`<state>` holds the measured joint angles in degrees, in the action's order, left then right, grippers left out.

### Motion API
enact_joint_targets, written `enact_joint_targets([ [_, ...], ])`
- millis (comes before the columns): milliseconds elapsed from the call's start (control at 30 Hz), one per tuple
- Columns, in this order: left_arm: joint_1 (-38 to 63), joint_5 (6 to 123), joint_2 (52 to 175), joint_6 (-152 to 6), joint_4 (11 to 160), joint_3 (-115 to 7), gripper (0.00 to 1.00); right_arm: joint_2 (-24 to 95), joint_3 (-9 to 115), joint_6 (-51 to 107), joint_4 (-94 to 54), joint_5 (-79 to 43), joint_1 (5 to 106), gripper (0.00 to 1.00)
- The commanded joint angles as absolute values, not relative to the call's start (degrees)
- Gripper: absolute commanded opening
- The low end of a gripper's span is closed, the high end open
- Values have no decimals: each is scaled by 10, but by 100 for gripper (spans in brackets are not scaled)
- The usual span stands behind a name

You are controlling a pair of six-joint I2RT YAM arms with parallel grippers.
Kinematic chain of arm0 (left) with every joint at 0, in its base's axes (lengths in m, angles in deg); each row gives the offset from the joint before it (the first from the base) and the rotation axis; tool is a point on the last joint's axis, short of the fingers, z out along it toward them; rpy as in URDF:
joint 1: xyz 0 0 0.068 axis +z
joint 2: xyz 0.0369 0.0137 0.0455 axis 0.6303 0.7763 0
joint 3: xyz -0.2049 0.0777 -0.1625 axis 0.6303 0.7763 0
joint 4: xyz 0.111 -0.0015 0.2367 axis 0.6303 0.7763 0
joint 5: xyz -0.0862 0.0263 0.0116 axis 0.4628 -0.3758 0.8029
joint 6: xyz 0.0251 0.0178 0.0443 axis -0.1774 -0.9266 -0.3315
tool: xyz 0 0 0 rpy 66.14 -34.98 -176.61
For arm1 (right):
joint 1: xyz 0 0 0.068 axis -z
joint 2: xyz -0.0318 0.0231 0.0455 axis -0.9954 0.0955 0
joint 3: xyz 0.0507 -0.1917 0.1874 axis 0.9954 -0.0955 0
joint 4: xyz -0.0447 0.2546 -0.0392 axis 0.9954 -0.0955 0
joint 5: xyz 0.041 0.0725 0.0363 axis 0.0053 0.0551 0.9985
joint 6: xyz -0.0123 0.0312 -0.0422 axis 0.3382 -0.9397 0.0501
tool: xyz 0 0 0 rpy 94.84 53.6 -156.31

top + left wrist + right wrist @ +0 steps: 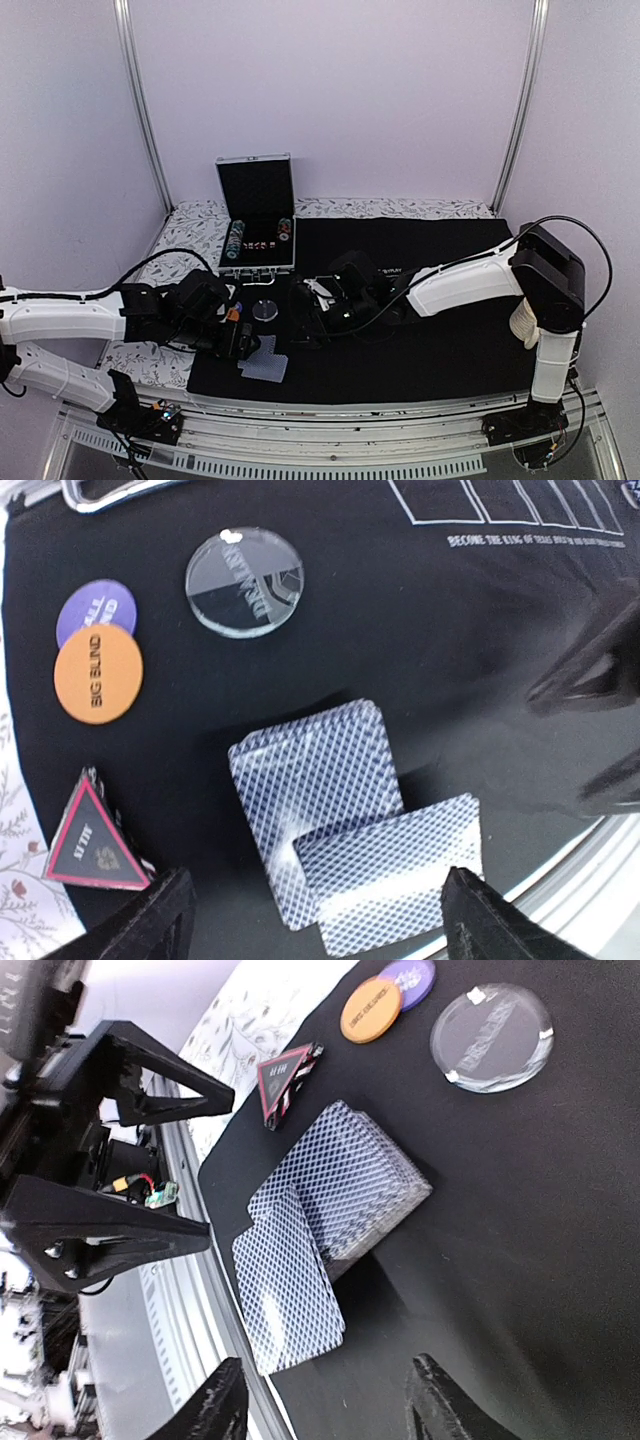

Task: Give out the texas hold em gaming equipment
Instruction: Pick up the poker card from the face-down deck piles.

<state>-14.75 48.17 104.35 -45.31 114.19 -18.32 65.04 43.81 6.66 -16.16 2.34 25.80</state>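
Two stacks of playing cards with blue patterned backs lie near the mat's front edge: a thick deck [315, 780] [350, 1175] and a thinner stack [395, 875] [285, 1295] leaning on it, both also in the top view [265, 365]. My left gripper [320, 925] [238, 343] hovers open over them, one finger on each side. From the right, my right gripper [325, 1405] [303, 325] faces the cards with its jaws apart and empty. A clear disc [243, 583] [492, 1037], an orange chip [98, 673], a purple chip [95, 608] and a red triangle marker [90, 835] lie beyond the cards.
An open metal case [256, 185] with rows of chips [236, 240] stands behind on a patterned cloth [195, 230]. The black mat [450, 340] carries white printed rectangles [500, 500]. The table's metal rail [190, 1300] runs just past the cards.
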Motion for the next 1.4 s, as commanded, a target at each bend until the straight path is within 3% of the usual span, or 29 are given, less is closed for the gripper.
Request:
enact_joint_targets([
  [0, -136, 500, 1017, -435, 1125, -157, 85, 713, 486, 48, -117, 104, 259, 54],
  [300, -130, 507, 1010, -434, 1109, -131, 84, 781, 528, 40, -118, 130, 254, 53],
  [800, -127, 506, 1009, -444, 1108, -131, 84, 802, 532, 41, -130, 154, 251, 27],
  [1000, -127, 507, 1010, -446, 1108, -132, 84, 801, 532, 42, -140, 152, 252, 24],
  [1133, -127, 508, 1011, -448, 1108, -134, 84, 799, 533, 42, -143, 149, 252, 10],
  [1233, -127, 509, 1010, -449, 1108, -135, 84, 798, 535, 39, -148, 149, 251, 5],
  [1367, -127, 509, 1006, -450, 1113, -139, 84, 787, 533, 30, -155, 153, 251, 3],
])
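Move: The poker card lying askew off the near side of the face-down deck has its middle about 8 cm left of the right hand, 4 cm back and roughly 5 cm below. The deck's middle is some 10 cm left and level fore and aft; the dealer button lies about 9 cm ahead and 9 cm left, both about as low. From the left hand the card lies about 4 cm right, 1 cm ahead and 6 cm below. The loose poker card is taken by its right-hand end, near the far corner: the half-open right hand sinks about 5 cm and goes some 3 cm left towards it, easing slightly back, its wrist turning roughly 15 degrees. The fingers close in stages, nearly shut at the end, and pinch the card's edge. ##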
